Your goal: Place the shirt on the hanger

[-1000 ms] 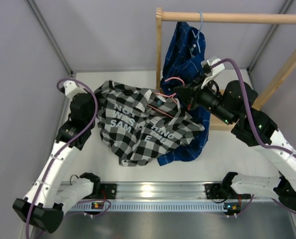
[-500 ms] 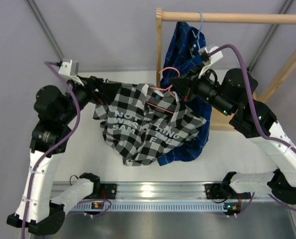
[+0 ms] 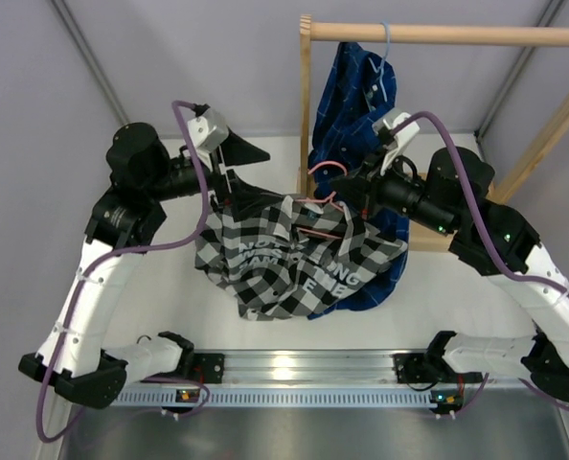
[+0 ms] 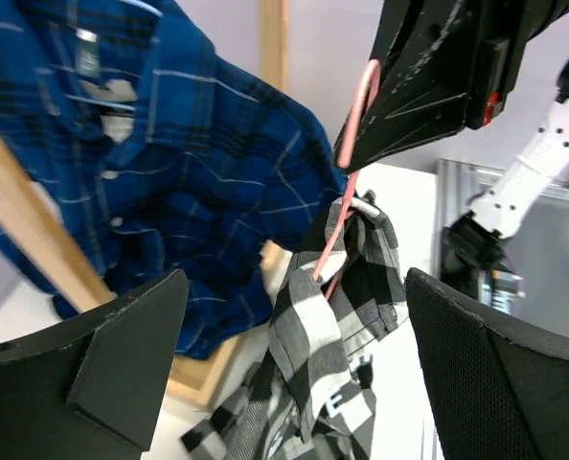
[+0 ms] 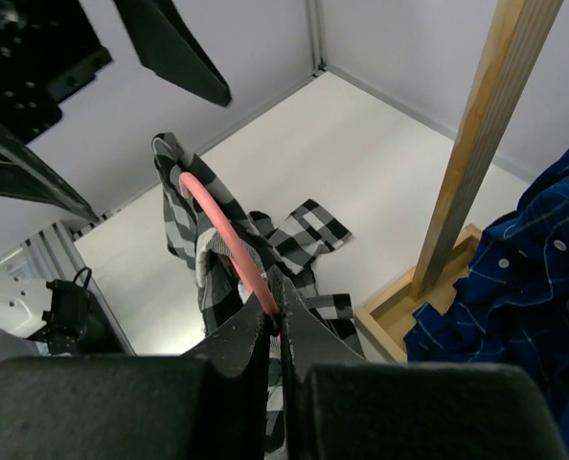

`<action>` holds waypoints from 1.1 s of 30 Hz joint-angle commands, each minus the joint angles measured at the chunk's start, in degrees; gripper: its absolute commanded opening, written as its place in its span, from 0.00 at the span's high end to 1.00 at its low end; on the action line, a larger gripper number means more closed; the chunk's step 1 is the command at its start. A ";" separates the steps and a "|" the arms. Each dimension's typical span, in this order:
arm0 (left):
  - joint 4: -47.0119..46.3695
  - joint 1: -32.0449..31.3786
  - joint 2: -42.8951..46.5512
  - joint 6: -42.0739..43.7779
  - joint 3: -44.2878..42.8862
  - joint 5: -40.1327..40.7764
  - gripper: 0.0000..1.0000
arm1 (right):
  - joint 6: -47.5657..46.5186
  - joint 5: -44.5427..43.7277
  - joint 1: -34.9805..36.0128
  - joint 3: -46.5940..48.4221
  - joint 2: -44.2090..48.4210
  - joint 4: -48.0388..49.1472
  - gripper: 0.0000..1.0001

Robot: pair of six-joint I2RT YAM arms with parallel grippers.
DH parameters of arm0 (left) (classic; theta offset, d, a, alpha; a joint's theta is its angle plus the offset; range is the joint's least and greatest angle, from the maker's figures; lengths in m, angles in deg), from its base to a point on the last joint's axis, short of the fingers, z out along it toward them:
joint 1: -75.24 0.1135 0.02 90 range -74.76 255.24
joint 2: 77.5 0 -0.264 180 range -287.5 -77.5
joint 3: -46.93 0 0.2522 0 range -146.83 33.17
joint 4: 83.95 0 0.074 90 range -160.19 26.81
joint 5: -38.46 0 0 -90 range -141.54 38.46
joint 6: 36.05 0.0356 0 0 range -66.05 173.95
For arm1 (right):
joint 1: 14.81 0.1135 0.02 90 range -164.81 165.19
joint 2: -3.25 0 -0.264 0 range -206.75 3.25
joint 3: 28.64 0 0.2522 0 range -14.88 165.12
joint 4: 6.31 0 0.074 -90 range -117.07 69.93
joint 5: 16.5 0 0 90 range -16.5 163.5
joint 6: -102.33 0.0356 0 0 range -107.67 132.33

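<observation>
The black-and-white check shirt [image 3: 294, 254] hangs bunched from the pink wire hanger [image 3: 315, 175], its lower part drooping toward the table. My right gripper [image 3: 340, 192] is shut on the hanger's wire and holds it in the air; the right wrist view shows the jaws [image 5: 277, 321] clamped on the pink wire [image 5: 222, 230] with the shirt [image 5: 184, 240] draped below. My left gripper [image 3: 246, 177] is raised, wide open and empty, just left of the shirt's top. In the left wrist view the shirt [image 4: 347, 287] and the hanger [image 4: 347, 206] hang beyond the open fingers [image 4: 122, 374].
A wooden rack has a top rail [image 3: 438, 34], a post [image 3: 306, 96] and a base [image 3: 423, 235] at the back right. A dark blue plaid shirt [image 3: 361, 105] hangs there on a light blue hanger [image 3: 385, 48], close behind my right gripper. Grey walls enclose the white table [image 3: 170, 307].
My left arm has swung up and to the right, its gripper now open beside the shirt's top. The shirt has risen and bunched under the hanger; the right gripper has shifted slightly.
</observation>
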 commanded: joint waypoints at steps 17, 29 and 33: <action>2.30 -3.48 -5.78 0.57 3.44 0.38 0.41 | -4.50 1.24 -0.01 -0.45 0.38 0.40 1.00; 3.27 -4.27 -7.19 2.25 4.41 2.23 0.94 | -4.23 2.48 -0.01 -0.27 -0.77 0.49 1.00; 3.27 -4.45 -7.02 2.43 3.97 1.35 1.00 | -4.15 2.21 0.08 -0.45 -0.85 0.58 1.00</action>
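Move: The neckline edge of the checked shirt, where the left fingers will shut, lies about 3 cm ahead of the open left gripper, 3 cm to its right and 8 cm below. The pink hanger's hook stands roughly 11 cm to the left hand's right and 3 cm ahead, about level in height; the hanging blue shirt is some 17 cm right, 15 cm ahead and 12 cm lower. From the right hand, that neckline edge is about 13 cm left, 3 cm ahead and 5 cm below. Lower the open left gripper about 7 cm onto the neckline edge, easing some 3 cm to the right first and then a little forward, with the fingers tipping down about 10 degrees. Close steadily on the way down, ending fully shut on a pinch of the checked cloth beside the hanger. Keep the right fingers clamped on the hanger by its hook, nearly still, sinking only about a centimetre late on. ##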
